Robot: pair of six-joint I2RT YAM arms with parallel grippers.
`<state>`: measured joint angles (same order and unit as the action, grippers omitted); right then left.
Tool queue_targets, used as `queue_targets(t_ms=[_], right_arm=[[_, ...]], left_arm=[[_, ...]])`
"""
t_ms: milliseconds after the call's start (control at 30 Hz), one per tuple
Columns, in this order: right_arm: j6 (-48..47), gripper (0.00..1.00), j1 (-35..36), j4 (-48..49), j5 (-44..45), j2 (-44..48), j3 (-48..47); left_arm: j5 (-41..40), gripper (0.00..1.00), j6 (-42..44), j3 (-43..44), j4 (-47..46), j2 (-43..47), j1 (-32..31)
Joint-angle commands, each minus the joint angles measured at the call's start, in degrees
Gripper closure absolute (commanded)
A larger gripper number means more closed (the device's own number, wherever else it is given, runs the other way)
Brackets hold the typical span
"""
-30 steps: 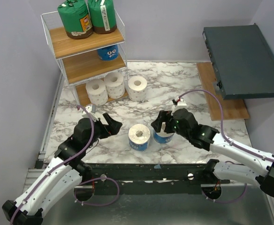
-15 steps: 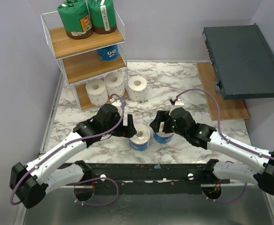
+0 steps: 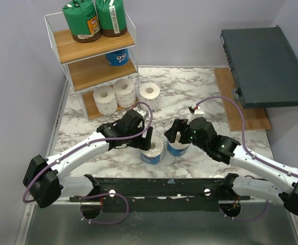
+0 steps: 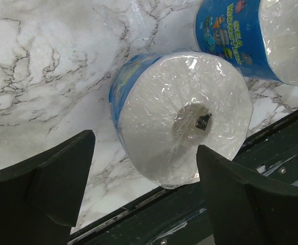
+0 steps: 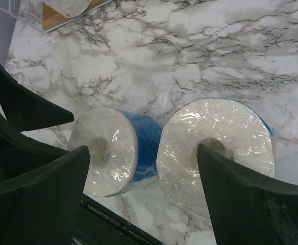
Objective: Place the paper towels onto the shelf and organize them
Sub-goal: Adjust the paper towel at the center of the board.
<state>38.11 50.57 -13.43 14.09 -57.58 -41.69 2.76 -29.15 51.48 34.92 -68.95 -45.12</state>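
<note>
Two blue-printed wrapped paper towels stand side by side near the table's front edge: a left roll (image 3: 152, 150) and a right roll (image 3: 178, 147). My left gripper (image 3: 145, 139) is open and hangs over the left roll (image 4: 182, 115), one finger beside it and the other above it, not touching. My right gripper (image 3: 179, 133) is open above the right roll (image 5: 215, 148), with the left roll (image 5: 108, 158) beside it. The shelf (image 3: 95, 48) stands at the back left with two green rolls (image 3: 95, 18) on top, a blue roll (image 3: 118, 57) in the middle and two white rolls (image 3: 113, 96) at the bottom. One white roll (image 3: 149, 95) stands on the table beside it.
A dark grey flat box (image 3: 264, 64) sits raised at the back right over a wooden board (image 3: 241, 104). A black rail (image 3: 164, 185) runs along the table's front edge, just in front of the two blue rolls. The left arm's fingers (image 5: 16, 107) show in the right wrist view.
My left arm has swung right and forward from the table's left side until its open gripper is over the left blue roll. My right gripper has barely moved.
</note>
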Motion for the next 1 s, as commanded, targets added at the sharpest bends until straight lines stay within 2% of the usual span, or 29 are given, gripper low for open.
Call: queue_targets(t_ms=[0, 300, 467, 867, 967], right_arm=[[-0.2, 0.11, 0.2, -1.7, 2.0, 1.2, 1.0], [-0.3, 0.11, 0.2, -2.3, 2.9, 1.7, 1.2], [-0.1, 0.11, 0.1, -2.4, 3.1, 2.1, 1.5], [-0.3, 0.11, 0.2, -3.8, 4.2, 2.5, 0.9], [-0.3, 0.11, 0.2, -3.9, 4.5, 2.1, 0.6]], left_arm=[[-2.3, 0.14, 1.3, 2.4, 0.9, -2.3, -0.3], [-2.3, 0.19, 2.0, 4.4, 0.4, -6.7, -0.2], [-2.3, 0.28, 2.0, 5.3, 0.3, -8.7, -0.3], [-1.3, 0.41, 0.6, 4.0, -1.4, -9.8, -0.3], [-1.5, 0.48, 0.4, 3.7, -1.4, -9.4, -0.2]])
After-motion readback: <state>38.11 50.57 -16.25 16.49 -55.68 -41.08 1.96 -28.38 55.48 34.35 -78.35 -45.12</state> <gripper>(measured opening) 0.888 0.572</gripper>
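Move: The blue-wrapped paper towel roll I'm after stands just below my open left fingers: its middle is some 3 cm to the right, 2 cm back and about 7 cm down. The other blue-wrapped roll stands about 12 cm to the right of it and 2 cm farther out; the white roll on the marble is about 24 cm ahead of my left hand, roughly in line. From my right hand, the aimed-at roll lies some 8 cm left, 4 cm back and 12 cm below. I straddle the roll's wall with my left fingers, one into the core and the other down outside the far-left rim, easing the hand about 2 cm down, 1.5 cm forward and a centimetre right, slowing as I go. Meanwhile my fingers close steadily by about a third of their opening, bringing one against the core's edge and the other against the wrap. ##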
